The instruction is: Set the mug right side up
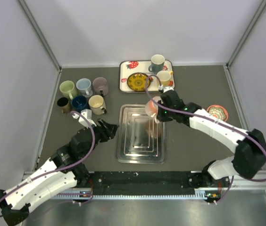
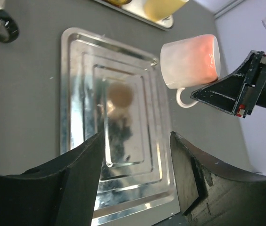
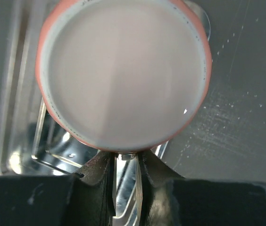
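Observation:
A mug [image 1: 151, 107], orange fading to white, hangs in the air over the far right corner of the steel tray [image 1: 128, 150]. My right gripper [image 1: 157, 113] is shut on its handle. In the right wrist view one round, orange-edged end of the mug [image 3: 123, 70] fills the frame above my gripper [image 3: 126, 157]. In the left wrist view the mug [image 2: 192, 59] lies sideways, its handle [image 2: 184, 100] in the right gripper's fingers [image 2: 227, 92]. My left gripper [image 2: 135, 155] is open and empty just left of the tray, and shows from above too [image 1: 108, 128].
Several mugs [image 1: 83, 93] stand in a group at the far left. A strawberry-patterned tray [image 1: 129, 66] at the back holds a yellow plate and two mugs. A small patterned bowl [image 1: 217, 112] sits at the right.

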Action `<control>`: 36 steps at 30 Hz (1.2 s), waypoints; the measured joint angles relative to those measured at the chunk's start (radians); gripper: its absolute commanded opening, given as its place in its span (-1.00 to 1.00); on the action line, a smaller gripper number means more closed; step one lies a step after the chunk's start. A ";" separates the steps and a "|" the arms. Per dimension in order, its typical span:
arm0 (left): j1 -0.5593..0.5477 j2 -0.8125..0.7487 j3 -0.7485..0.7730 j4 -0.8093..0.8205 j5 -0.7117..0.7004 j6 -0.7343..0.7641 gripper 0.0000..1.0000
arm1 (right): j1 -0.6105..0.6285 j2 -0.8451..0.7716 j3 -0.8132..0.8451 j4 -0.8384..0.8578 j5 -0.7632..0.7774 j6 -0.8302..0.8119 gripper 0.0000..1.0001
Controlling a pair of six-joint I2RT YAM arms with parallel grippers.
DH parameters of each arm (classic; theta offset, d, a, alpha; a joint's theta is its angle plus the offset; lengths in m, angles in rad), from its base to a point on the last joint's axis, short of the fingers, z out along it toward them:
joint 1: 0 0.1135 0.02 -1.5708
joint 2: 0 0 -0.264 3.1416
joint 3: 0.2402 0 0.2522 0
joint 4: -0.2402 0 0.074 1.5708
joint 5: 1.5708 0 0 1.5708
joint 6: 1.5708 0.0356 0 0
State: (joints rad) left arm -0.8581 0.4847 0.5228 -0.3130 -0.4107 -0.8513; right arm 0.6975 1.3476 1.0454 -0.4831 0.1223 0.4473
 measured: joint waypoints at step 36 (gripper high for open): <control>0.000 -0.011 -0.021 -0.182 -0.101 0.024 0.46 | -0.046 0.383 0.141 -0.033 0.100 -0.086 0.00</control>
State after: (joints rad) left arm -0.8581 0.4740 0.5018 -0.4946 -0.5117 -0.8272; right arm 0.6514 1.7309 1.1862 -0.5159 0.2226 0.3614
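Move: The pink mug is already turned mouth-up but tilted, held by its handle in the right fingers, its body about 5 cm ahead and 3 cm left of them. Below lies the metal tray, its middle some 14 cm down, 8 cm left and 2 cm back; the yellow mug is about 27 cm ahead and 4 cm right, the yellow plate 29 cm ahead and 10 cm left. From the left hand, the tray's middle is roughly 14 cm right, 6 cm ahead, 20 cm below. The pink mug is lowered about 9 cm onto the far right part of the metal tray, quickly at first, while the right wrist turns some 20 degrees to level it; then, held low, it is carried about 3 cm farther forward before the fingers begin opening around its handle. The empty left hand sinks 5 cm and drifts left. ##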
